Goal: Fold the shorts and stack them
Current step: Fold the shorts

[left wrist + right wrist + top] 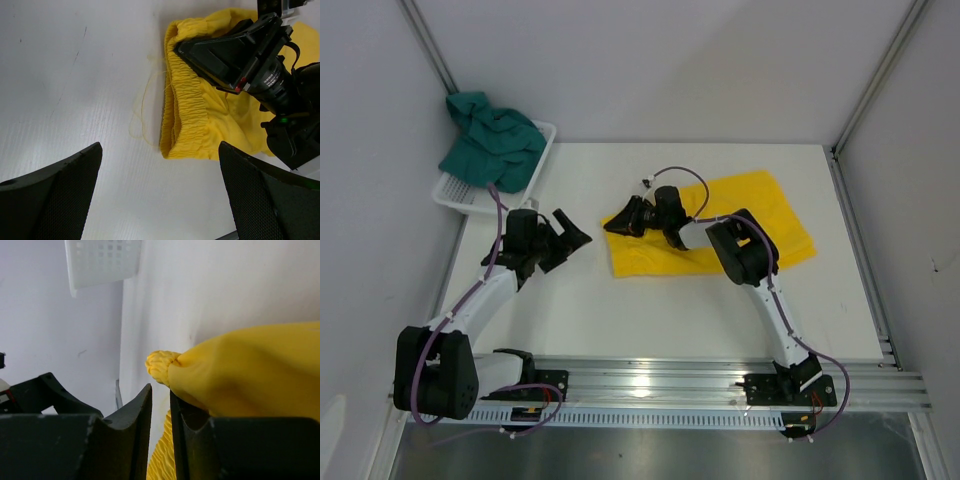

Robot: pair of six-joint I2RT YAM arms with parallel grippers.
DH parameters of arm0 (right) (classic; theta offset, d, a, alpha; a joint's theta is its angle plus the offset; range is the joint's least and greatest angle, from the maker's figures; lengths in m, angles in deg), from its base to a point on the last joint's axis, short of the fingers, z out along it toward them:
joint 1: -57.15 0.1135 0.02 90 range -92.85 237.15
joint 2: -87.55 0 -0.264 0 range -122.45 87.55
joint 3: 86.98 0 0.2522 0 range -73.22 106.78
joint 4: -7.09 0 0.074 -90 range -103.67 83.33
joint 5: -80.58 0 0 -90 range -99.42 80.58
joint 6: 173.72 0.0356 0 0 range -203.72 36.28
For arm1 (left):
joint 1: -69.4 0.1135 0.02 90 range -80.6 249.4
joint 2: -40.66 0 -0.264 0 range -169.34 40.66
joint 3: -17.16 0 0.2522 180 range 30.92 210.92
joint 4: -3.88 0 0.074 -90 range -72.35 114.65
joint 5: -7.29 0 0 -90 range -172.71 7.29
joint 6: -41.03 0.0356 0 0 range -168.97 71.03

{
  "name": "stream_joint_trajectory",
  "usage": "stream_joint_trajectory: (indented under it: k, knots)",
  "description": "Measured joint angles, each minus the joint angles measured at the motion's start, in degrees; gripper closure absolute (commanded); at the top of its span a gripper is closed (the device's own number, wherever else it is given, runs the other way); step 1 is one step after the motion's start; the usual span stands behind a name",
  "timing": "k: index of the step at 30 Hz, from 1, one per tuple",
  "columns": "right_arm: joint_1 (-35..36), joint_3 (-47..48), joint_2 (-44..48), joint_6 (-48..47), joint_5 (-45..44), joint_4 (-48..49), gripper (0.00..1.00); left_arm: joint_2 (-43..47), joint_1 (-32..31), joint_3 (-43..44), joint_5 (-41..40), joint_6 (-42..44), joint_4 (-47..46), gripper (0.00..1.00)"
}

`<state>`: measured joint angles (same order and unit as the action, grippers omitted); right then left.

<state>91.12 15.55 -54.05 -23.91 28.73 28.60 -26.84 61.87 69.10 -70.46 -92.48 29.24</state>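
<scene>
The yellow shorts (760, 215) lie folded on the table, right of centre. Their gathered waistband (192, 107) faces left. My right gripper (612, 224) sits low at that waistband end. Its jaws stand a narrow slit apart (161, 392), with pale table showing through the gap. Yellow cloth (250, 370) bulges over the outside of the right finger, and ribbed waistband shows deep in the slit. The dark teal-green shorts (495, 140) are heaped in the white mesh basket (460, 195). My left gripper (575, 235) hovers wide open (160, 200) over bare table, just left of the waistband.
The basket (102, 262) sits at the table's back left corner against the wall. A thin pale drawstring loop (142, 112) trails from the waistband onto the table. A metal rail (720, 385) runs along the near edge.
</scene>
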Motion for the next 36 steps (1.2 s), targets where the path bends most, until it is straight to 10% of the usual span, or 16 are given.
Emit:
stream_joint_trajectory:
  k: [12, 26, 36]
  knots:
    - [-0.5, 0.52, 3.45, 0.28, -0.76, -3.04, 0.48, 0.0, 0.0, -0.02, 0.0, 0.0, -0.17, 0.01]
    - [4.26, -13.25, 38.95, -32.02, -15.43, -30.08, 0.18, 0.13, 0.0, -0.02, -0.02, 0.0, -0.04, 0.01]
    - [12.35, -18.34, 40.26, -50.51, -34.86, -44.52, 0.17, 0.28, 0.0, -0.02, -0.02, 0.02, 0.13, 0.01]
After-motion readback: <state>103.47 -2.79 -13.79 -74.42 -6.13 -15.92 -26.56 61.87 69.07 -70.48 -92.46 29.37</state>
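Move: The waistband's near corner is about 14 cm back from the right hand, level with it sideways to within a centimetre, and some 2 cm lower. The waistband's far corner is right at that hand's fingertips, and the middle of the yellow shorts lies about 27 cm to the hand's right and a centimetre farther out. From the left hand the near corner is about 10 cm to the right, level fore-and-aft, and roughly 9 cm below. Lift the right gripper off the waistband's far corner, up about 15 cm, opening the nearly shut fingers almost wide on the way. Then carry it back and to the right, some 10 cm each way, and bring it down about 9 cm from the top of the arc to hover over the near edge beside the near waistband corner. Roll the wrist and tip the fingers from nearly level to pointing about 40 degrees down. ##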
